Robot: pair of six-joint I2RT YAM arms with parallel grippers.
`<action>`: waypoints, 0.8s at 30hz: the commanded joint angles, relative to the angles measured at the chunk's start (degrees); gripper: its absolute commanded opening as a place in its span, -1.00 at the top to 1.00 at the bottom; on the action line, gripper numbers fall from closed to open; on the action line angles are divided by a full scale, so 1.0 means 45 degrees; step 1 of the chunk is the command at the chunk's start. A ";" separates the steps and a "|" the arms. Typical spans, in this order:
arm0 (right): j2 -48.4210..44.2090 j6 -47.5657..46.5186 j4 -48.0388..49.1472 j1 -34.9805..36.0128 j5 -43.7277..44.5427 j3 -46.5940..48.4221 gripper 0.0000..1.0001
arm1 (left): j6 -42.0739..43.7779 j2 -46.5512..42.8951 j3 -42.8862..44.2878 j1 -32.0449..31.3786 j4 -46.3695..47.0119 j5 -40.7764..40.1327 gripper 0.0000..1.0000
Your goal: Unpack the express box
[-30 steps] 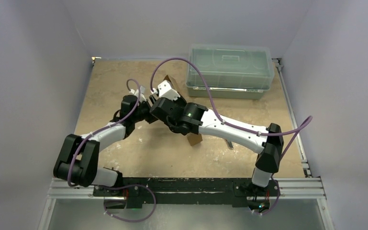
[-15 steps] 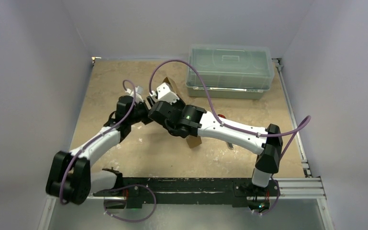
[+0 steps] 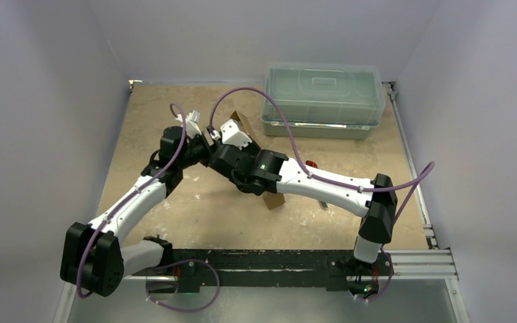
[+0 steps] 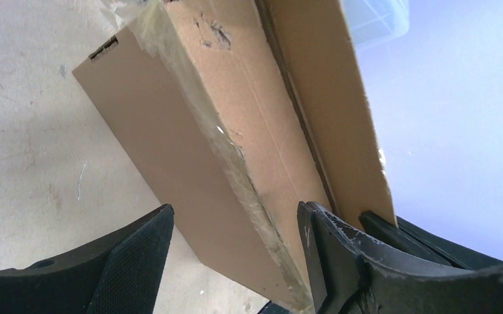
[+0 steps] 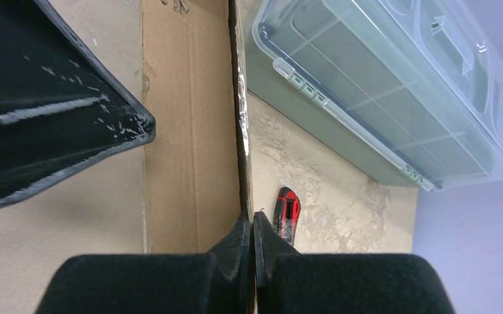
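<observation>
The express box [image 4: 235, 118], brown cardboard with taped edges, stands tilted on the table. In the top view the arms cover most of it, leaving its raised flap [image 3: 245, 124] and a near corner [image 3: 273, 200] in sight. My left gripper [image 4: 235, 216] is open, its fingers [image 4: 137, 261] astride the box's lower side wall; the left pad stands clear of the cardboard. My right gripper [image 5: 252, 226] is shut on the thin edge of the flap [image 5: 241, 118], which runs straight away from the jaws.
A translucent grey-green lidded plastic bin [image 3: 323, 97] sits at the back right, close behind the box. A red and black utility knife [image 5: 287, 212] lies on the table just right of the flap, also visible from above [image 3: 310, 163]. Side walls enclose the table.
My left gripper has risen, and its jaws have widened around the box wall. The right gripper keeps its hold on the flap and has stayed in place.
</observation>
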 commanded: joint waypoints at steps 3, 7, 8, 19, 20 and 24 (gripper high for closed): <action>-0.0744 0.0146 0.0511 0.0020 0.0406 0.0249 1.00 | -0.0017 0.0731 0.0636 -0.0525 0.0770 -0.0552 -0.42; -0.0652 0.0142 0.0423 0.0020 0.0404 0.0343 1.00 | 0.0060 0.1324 0.0418 -0.0762 0.1262 -0.0631 -0.43; -0.0646 0.0146 0.0369 0.0020 0.0402 0.0365 1.00 | 0.0110 0.1446 0.0373 -0.0801 0.1316 -0.0678 -0.43; -0.1199 0.0071 0.0802 0.0001 -0.0019 -0.0021 1.00 | 0.0631 0.1008 -0.0980 -0.0829 0.0849 -0.1735 -0.36; -0.1296 0.0025 0.0953 0.0000 -0.0086 -0.0109 1.00 | 0.0653 0.1033 -0.1037 -0.0829 0.0830 -0.1748 -0.36; -0.1584 -0.0049 0.1131 -0.0019 -0.0116 -0.0264 1.00 | 0.0815 0.1067 -0.1167 -0.0829 0.0676 -0.1811 -0.35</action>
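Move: The box's near flap, still lying across the opening, has its middle roughly 7 cm right of the left hand, 1 cm back and 5 cm below. The flap pinched by the right hand rises about 9 cm to the left hand's right and 1 cm ahead. The storage case lies some 26 cm right and 13 cm ahead, the red knife 25 cm right and 9 cm back. From the right hand, the near flap is about 3 cm back, 3 cm left and 7 cm below. Downward over the box's left edge, the left hand sinks about 5 cm with its fingers staying open, first drifting 2 cm right and then mostly back left, its upper finger working at the near flap to fold it outward. The right hand keeps its shut grip on the upright flap, almost still, rising only about 1 cm at the end. ##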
